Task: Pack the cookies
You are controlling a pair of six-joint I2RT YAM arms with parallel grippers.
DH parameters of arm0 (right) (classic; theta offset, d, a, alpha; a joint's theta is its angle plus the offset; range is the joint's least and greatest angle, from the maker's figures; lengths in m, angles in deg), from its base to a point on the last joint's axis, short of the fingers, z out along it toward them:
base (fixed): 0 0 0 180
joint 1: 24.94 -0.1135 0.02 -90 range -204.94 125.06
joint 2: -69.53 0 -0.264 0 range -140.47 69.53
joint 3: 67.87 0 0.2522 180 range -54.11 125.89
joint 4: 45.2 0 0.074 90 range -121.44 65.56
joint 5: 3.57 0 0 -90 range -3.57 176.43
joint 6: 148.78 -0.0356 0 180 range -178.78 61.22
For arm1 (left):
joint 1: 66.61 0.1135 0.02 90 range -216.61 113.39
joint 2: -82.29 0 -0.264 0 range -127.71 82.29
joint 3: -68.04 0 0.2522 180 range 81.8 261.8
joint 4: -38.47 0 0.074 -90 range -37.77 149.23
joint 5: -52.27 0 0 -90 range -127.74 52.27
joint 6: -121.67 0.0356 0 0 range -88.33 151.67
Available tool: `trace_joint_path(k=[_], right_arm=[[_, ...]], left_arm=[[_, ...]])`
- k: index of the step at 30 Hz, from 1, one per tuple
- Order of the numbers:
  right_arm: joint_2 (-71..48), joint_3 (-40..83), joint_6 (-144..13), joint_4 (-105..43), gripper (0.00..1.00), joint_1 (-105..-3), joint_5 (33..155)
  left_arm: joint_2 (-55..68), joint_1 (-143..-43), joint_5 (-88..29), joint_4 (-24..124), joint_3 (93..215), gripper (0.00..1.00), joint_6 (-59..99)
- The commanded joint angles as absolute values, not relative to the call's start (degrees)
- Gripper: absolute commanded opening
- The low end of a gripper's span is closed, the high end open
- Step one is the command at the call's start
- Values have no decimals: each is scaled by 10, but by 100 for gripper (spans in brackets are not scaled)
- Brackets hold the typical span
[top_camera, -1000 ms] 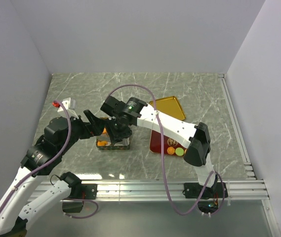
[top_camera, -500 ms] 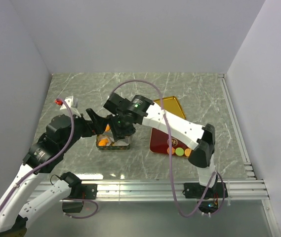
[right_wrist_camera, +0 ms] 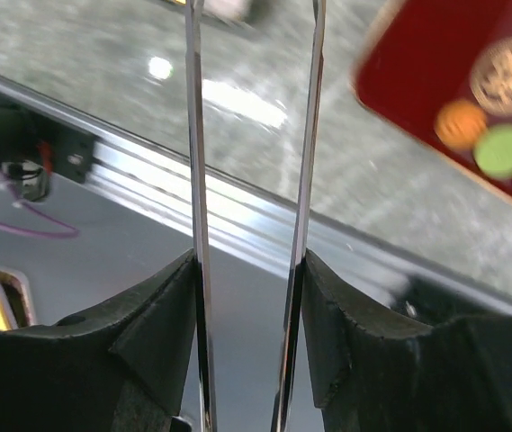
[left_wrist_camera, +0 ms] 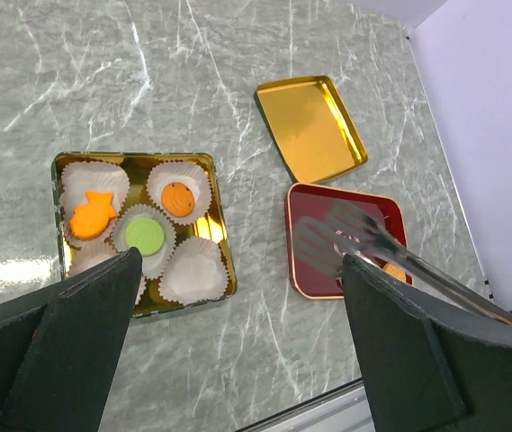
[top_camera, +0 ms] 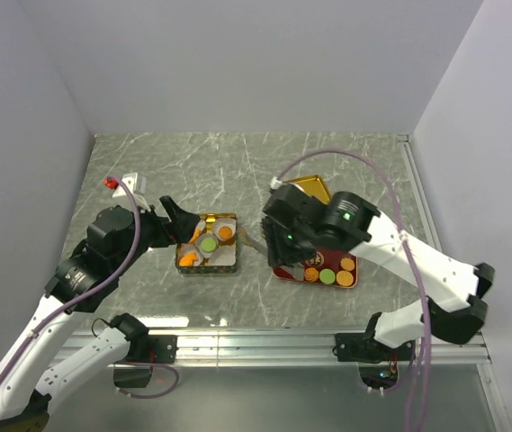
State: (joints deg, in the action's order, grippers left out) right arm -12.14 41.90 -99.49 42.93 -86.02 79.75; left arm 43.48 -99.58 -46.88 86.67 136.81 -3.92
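Four cookies lie in white paper cups in the gold tin [left_wrist_camera: 211,162]: an orange fish [left_wrist_camera: 92,216], another orange one, a green round [left_wrist_camera: 144,235] and an orange round [left_wrist_camera: 178,199]. More cookies, brown [right_wrist_camera: 506,76], orange [right_wrist_camera: 460,123] and green [right_wrist_camera: 501,150], lie on the red tray [right_wrist_camera: 417,63]. My right gripper [right_wrist_camera: 248,297] is shut on metal tongs [left_wrist_camera: 345,238], whose tips hang over the tray's left part with nothing seen between them. The left gripper [left_wrist_camera: 242,261] stands open and empty, above and just left of the tin [top_camera: 180,263].
The tin's gold lid [top_camera: 302,191] lies upside down behind the red tray [top_camera: 278,273]. One paper cup [left_wrist_camera: 192,268] in the tin holds nothing. The aluminium rail [top_camera: 264,342] runs along the near table edge. Grey walls close the left, back and right sides.
My right arm has swung right with the tongs, from over the tin to over the red tray, uncovering the tin. The left arm has hardly moved.
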Motion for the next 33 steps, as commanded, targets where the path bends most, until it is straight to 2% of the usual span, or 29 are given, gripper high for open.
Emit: trace_joint_path(k=[1, 8, 16, 23, 33], right_arm=[[-73, 351, -1039, 457, 54, -845, 767], [32, 243, -1093, 510, 55, -804, 744], [139, 126, -1091, 513, 54, -676, 764], [157, 83, -1071, 514, 54, -619, 758], [163, 42, -1077, 514, 55, -604, 747]], left_arm=[[434, -994, -463, 842, 1362, 99, -30], [426, -994, -460, 830, 1362, 99, -23], [424, -994, -445, 821, 1354, 100, -30], [427, -994, -444, 824, 1353, 99, -30], [434, -995, -446, 829, 1348, 99, -31]])
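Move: From the right hand, which holds the empty tongs, the round orange cookie at the back right of the red tray lies about 19 cm to the right, 8 cm ahead and 25 cm below. The second round orange cookie is roughly 4 cm nearer the base than it, the green one about 6 cm to its left and 3 cm nearer, and the face cookie about 9 cm to its left and 2 cm farther out. From the left hand the target is some 39 cm right, level fore and aft, and far below. Still gripping the tongs with its hold unchanged, the right hand swings back from the box side towards the right end of the red tray, about 18 cm to the right while sinking some 10 cm. The wrist turns roughly 30 degrees clockwise, bringing the open tong tips round over the back-right cookie; no touch on a cookie can be seen. ##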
